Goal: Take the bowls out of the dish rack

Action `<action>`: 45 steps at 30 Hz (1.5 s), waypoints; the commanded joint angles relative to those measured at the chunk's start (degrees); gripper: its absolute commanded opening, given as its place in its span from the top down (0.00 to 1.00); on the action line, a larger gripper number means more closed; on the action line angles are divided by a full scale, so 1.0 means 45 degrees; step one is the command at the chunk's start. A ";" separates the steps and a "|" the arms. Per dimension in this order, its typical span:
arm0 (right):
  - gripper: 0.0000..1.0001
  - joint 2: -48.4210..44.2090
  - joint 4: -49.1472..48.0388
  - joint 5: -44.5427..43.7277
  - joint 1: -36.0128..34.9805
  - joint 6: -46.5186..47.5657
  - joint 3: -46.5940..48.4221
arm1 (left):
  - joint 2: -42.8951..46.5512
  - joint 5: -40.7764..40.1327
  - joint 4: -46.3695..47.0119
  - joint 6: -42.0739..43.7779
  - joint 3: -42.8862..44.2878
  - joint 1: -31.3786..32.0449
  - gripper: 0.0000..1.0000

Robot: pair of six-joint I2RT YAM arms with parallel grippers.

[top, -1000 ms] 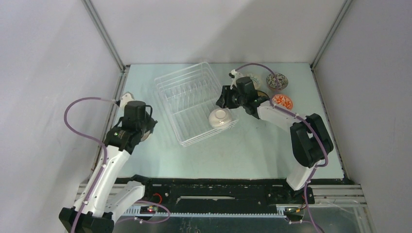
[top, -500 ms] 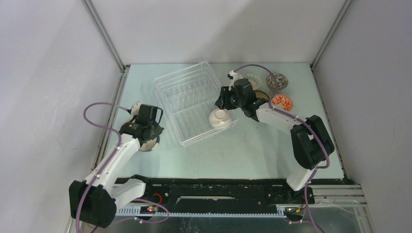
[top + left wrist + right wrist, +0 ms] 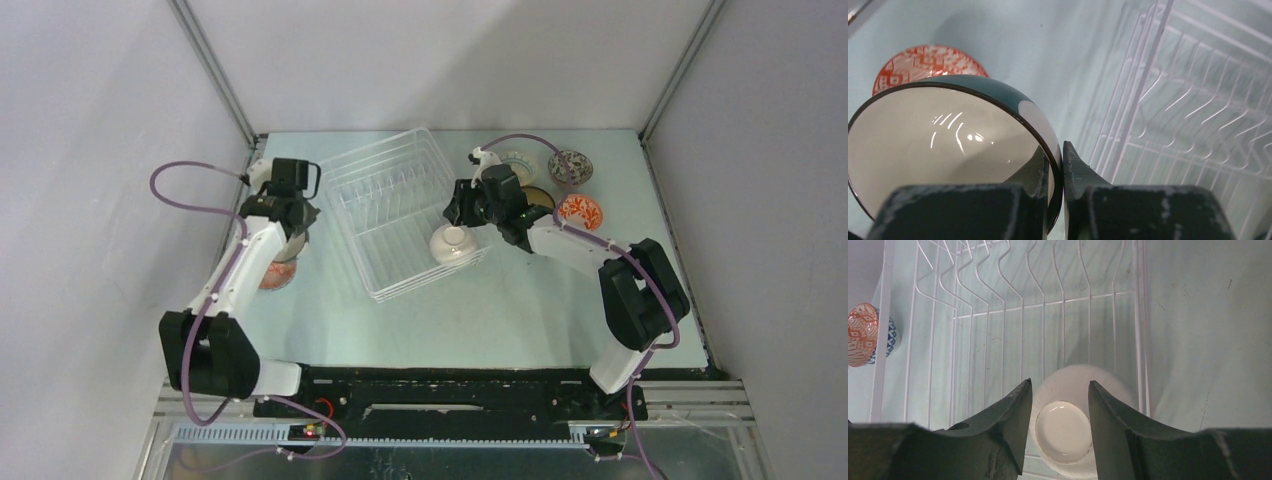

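Observation:
My left gripper [image 3: 287,225] is shut on the rim of a dark teal bowl [image 3: 948,145] with a cream inside, one finger inside and one outside, left of the white wire dish rack [image 3: 395,205]. A red-patterned bowl [image 3: 278,273] sits on the table just on the near side of it; it also shows in the left wrist view [image 3: 923,60]. My right gripper [image 3: 460,212] is open above a plain white bowl [image 3: 452,243] that lies upside down in the rack's near right corner. In the right wrist view the fingers straddle this bowl [image 3: 1068,425] without touching it.
Several bowls stand at the back right of the table: a speckled one [image 3: 570,167], a red-patterned one [image 3: 581,209], a pale one [image 3: 520,162]. The rack's tines [image 3: 1003,315] stand bare. The left red bowl rests on a blue-white bowl [image 3: 893,337]. Enclosure walls ring the table.
My left gripper has swung from the near left toward the back, beside the rack's left side, with the teal bowl. The red-patterned bowl now shows uncovered. The right gripper has barely moved.

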State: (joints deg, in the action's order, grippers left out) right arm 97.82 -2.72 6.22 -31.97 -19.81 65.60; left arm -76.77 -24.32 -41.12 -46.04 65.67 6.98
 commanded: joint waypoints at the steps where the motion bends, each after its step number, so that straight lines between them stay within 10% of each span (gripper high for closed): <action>1: 0.47 -0.0755 -0.0759 -0.0195 -0.0065 0.0221 -0.0215 | -0.1002 -0.0542 0.0370 0.0487 0.2095 -0.0626 1.00; 32: 0.47 -0.0627 -0.1529 -0.0610 -0.0181 0.0673 -0.0735 | -0.8064 0.1879 0.2537 0.0084 0.6071 -0.3129 0.98; 41: 0.46 -0.0510 -0.1568 -0.0637 -0.0212 0.0709 -0.0731 | -0.8596 0.1879 0.2459 -0.0358 0.6186 -0.3134 0.75; 45: 0.46 -0.0527 -0.1544 -0.0649 -0.0202 0.0712 -0.0731 | -0.8598 0.2090 0.2508 -0.0460 0.6217 -0.3133 0.50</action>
State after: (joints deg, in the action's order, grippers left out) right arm 96.16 -7.64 4.45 -32.49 -18.00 62.50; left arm -116.27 -14.72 -31.24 -46.94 89.62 -6.68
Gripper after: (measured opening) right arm 0.535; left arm 0.428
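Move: The blue-and-white bowl is already pinched by its right rim. Its spot on the open table lies about 11 cm ahead of the left hand and 10 cm to its left, some 15 cm lower. The red patterned bowl stands about 10 cm left and 2 cm back; the rack's middle is roughly 21 cm right and 10 cm ahead. From the right hand that spot is about 43 cm left and 6 cm ahead. Bring the left gripper, still pinching the blue-and-white bowl's rim, about 14 cm forward and some 7 cm left, sinking as it goes, to the clear table just beyond the red patterned bowl. Then lower almost straight down, roughly 10 cm in all from the start, with the hand turning slightly counter-clockwise, and spread the fingers to let go of the rim. ##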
